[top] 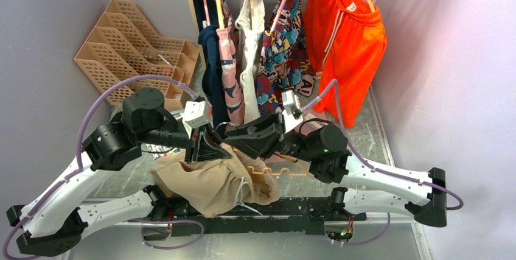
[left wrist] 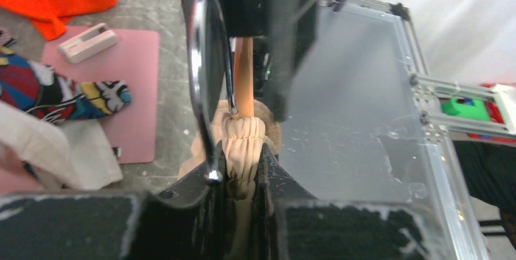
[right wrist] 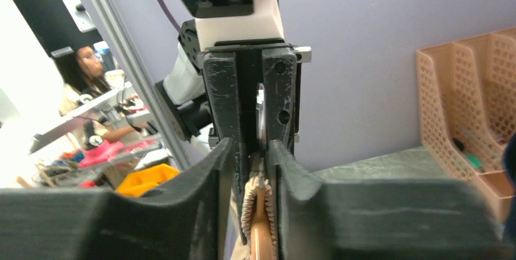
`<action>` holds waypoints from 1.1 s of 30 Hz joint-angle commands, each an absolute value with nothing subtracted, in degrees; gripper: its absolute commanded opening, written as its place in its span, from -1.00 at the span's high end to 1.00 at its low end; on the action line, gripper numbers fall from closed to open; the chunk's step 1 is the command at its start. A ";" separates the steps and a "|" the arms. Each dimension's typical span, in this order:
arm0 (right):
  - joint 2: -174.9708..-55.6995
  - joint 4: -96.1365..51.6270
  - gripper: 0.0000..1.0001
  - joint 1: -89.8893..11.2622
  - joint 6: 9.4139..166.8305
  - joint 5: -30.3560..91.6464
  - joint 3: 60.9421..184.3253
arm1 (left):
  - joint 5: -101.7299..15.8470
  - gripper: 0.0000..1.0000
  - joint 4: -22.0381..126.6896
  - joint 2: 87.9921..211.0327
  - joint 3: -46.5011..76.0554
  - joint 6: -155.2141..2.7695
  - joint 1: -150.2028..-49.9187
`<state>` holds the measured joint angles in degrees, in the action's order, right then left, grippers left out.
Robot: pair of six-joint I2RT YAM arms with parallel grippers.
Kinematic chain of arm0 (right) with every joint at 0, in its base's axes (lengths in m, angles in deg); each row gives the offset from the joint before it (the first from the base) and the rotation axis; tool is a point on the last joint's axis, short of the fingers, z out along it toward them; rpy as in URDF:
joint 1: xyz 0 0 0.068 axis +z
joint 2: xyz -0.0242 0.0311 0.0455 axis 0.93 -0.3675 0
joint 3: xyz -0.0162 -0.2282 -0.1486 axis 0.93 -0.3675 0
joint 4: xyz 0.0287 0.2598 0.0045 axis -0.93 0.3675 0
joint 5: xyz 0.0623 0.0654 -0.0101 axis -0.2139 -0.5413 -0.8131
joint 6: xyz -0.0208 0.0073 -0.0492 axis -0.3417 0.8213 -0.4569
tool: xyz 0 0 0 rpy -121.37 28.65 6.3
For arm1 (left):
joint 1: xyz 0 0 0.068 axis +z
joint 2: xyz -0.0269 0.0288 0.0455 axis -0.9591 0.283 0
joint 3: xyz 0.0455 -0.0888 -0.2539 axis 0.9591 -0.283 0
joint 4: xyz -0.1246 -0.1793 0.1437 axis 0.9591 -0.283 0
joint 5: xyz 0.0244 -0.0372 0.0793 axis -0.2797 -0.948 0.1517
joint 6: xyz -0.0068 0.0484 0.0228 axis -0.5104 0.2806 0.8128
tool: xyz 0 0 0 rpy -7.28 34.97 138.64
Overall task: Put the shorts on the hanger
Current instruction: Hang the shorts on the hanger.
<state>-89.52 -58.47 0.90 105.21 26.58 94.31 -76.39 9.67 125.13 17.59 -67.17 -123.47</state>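
The beige shorts hang bunched from my left gripper above the table in front of both arms. The pale orange hanger is to their right, its wavy bar showing. My two grippers meet tip to tip above the shorts' upper edge. In the left wrist view my left gripper is shut on the gathered waistband, and the hanger's arm runs straight ahead from it. My right gripper stands very narrow around the hanger's end, with the waistband wrapped over that end and touching both fingers.
A rack behind holds bright orange shorts, a cream-white garment, patterned clothes and pink hangers. Tan lattice organizers stand at the back left. A pink mat with a small white device lies on the table. Purple walls close both sides.
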 commanded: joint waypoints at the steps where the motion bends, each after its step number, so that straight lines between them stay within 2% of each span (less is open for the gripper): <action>1: -86.41 -53.39 0.02 1.28 103.90 28.20 98.66 | -67.45 0.86 12.01 121.98 16.77 -66.86 -123.27; 3: -84.91 -46.22 -0.68 1.28 103.37 32.40 100.97 | -62.98 0.86 12.88 119.75 16.34 -67.06 -123.24; 4: -84.21 -42.00 -0.76 1.30 103.18 34.73 102.62 | -60.62 0.86 13.40 118.35 16.08 -67.37 -123.22; 8: -80.50 -24.98 -0.79 1.27 102.98 41.77 109.47 | -53.70 0.86 14.27 112.80 16.31 -67.64 -123.24; 12: -74.58 -13.48 -0.81 1.31 106.47 50.02 110.05 | -47.11 0.86 14.89 108.25 16.81 -68.04 -123.22; 16: -71.14 -6.25 -0.99 1.33 111.40 54.70 107.59 | -43.40 0.86 19.28 102.77 15.39 -69.55 -123.22; 24: -77.05 -3.29 -0.99 1.27 113.98 49.79 105.77 | -43.83 0.86 22.42 102.57 19.73 -69.04 -123.22; 30: -80.87 -10.29 -1.00 1.31 112.83 44.48 104.80 | -44.15 0.86 25.08 104.14 22.24 -68.76 -123.26; 33: -82.69 -9.84 -0.90 1.33 112.96 47.33 106.10 | -44.91 0.86 24.31 105.34 24.07 -68.45 -123.27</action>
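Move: The free side of the shorts' waistband hangs below the right gripper: about 6 cm to its right, 4 cm back and 17 cm down. The hanger's bare arm lies some 9 cm right, 3 cm back and 6 cm below that gripper, the hook about 2 cm left, ahead and above, and the white trousers roughly 22 cm ahead and 4 cm right. From the left gripper, already shut on waistband and hanger, the free side is about 9 cm right, 3 cm back and 14 cm down. Open the right gripper wide to let go of the hanger, back it off about 12 cm right while rising, then bring it down some 15 cm and back left towards the free waistband, tipping its fingers down. Keep the left grip shut, carrying shorts and hanger up and left, about 12 cm each, swinging the fingers counter-clockwise and upward. ##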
